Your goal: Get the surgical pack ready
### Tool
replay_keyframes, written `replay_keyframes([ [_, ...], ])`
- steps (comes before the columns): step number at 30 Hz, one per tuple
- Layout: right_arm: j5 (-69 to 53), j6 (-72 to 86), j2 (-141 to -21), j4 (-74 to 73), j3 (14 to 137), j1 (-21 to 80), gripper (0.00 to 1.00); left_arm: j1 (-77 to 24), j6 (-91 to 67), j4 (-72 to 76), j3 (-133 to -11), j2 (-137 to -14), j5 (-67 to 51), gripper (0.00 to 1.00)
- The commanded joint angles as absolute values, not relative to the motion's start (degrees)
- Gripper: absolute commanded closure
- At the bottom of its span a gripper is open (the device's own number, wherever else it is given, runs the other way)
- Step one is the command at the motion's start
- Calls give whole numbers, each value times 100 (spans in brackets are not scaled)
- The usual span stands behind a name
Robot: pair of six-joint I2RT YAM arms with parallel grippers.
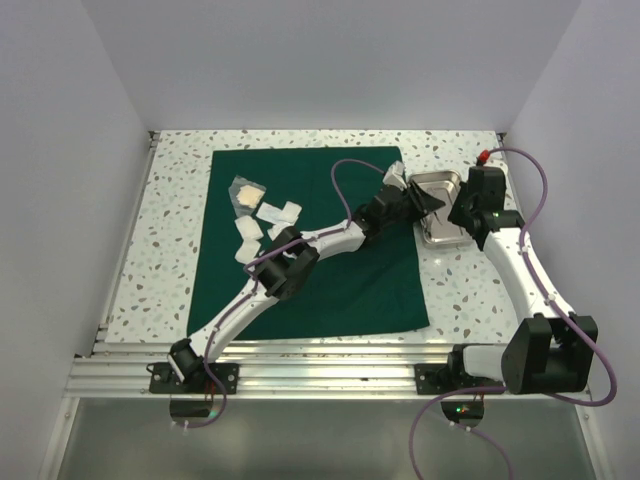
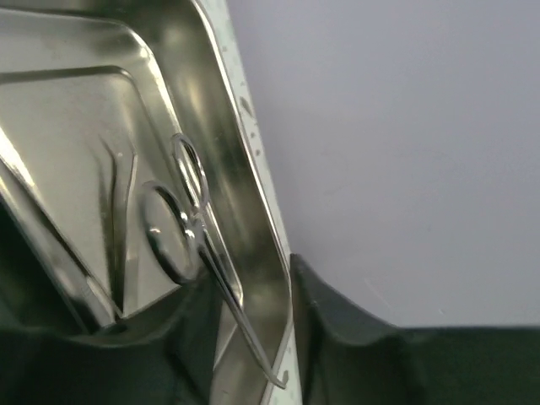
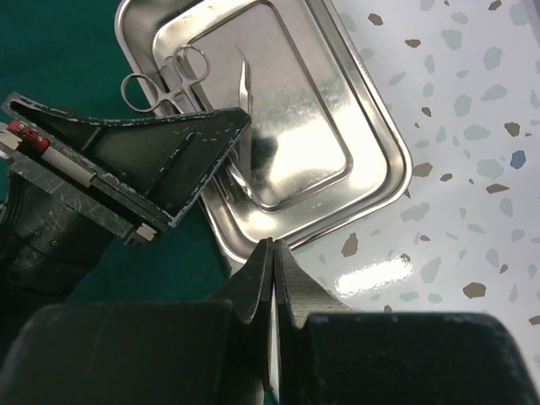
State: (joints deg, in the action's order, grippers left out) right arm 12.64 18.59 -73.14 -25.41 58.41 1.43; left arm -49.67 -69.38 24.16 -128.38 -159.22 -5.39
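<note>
The surgical pack is a dark green drape (image 1: 310, 270) spread flat on the table. At its right edge sits a steel tray (image 1: 445, 238). My left gripper (image 1: 418, 200) reaches over the tray's left side. In the left wrist view its jaws (image 2: 257, 354) stand apart, with ring-handled forceps (image 2: 198, 228) leaning on the tray wall (image 2: 245, 211) between them, not pinched. My right gripper (image 3: 272, 246) is shut on nothing, its tips well above the tray's right side. The forceps' rings (image 3: 164, 76) show beside the left gripper's finger (image 3: 169, 160).
Several white gauze packets (image 1: 262, 215) lie on the drape's upper left part. A thin second instrument (image 3: 245, 84) rests in the tray. White walls close in the speckled table (image 1: 470, 290) at the back and on both sides.
</note>
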Motion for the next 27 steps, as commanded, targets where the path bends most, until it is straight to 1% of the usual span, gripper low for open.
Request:
replay_keyframes([
  [1, 1415, 1872, -7286, -2347, 5836, 105, 100, -4992, -6864, 2312, -12903, -15803, -448, 54],
  [6, 1433, 1890, -7233, -2373, 5871, 105, 100, -5001, -7014, 2522, -12500, -15575, -545, 52],
  [9, 1406, 1907, -7225, -2382, 5897, 105, 100, -5027, -6900, 2409, -12349, -15329, -457, 50],
  [10, 1406, 1916, -7216, -2391, 5897, 97, 100, -5045, -6812, 2339, -12349, -15276, -361, 27],
  [11, 1398, 1916, -7216, -2399, 5906, 97, 100, -5062, -6646, 2129, -12375, -15171, -308, 0],
  [19, 1397, 1977, -7102, -2417, 5933, 97, 99, -5080, -6627, 1258, -12393, -14862, -44, 0],
  [24, 1582, 2083, -7005, -2461, 5959, 105, 99, -5071, -6697, 1099, -12340, -14748, -70, 0],
  [27, 1687, 2170, -6873, -2408, 5933, 97, 98, -5071, -6706, 1527, -11805, -14380, -18, 0],
])
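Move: The tray lies right under the left hand, its middle level with it fore and aft, about 1 cm to the right and some 5 cm below; the scissors' tips are still between the part-open fingers. The thin instruments already in the tray lie about 3 cm left of the hand, 1 cm nearer the base and 5 cm below. From the right hand, the tray's middle is about 9 cm ahead, 2 cm left and 13 cm below. The scissors are let go over the tray as the left fingers spread from about a third open to fully open. With that the left hand lifts some 4 cm off them, then sinks back to about 2 cm above where it began, easing a centimetre or so back and to the left and rolling its left side up slightly. ##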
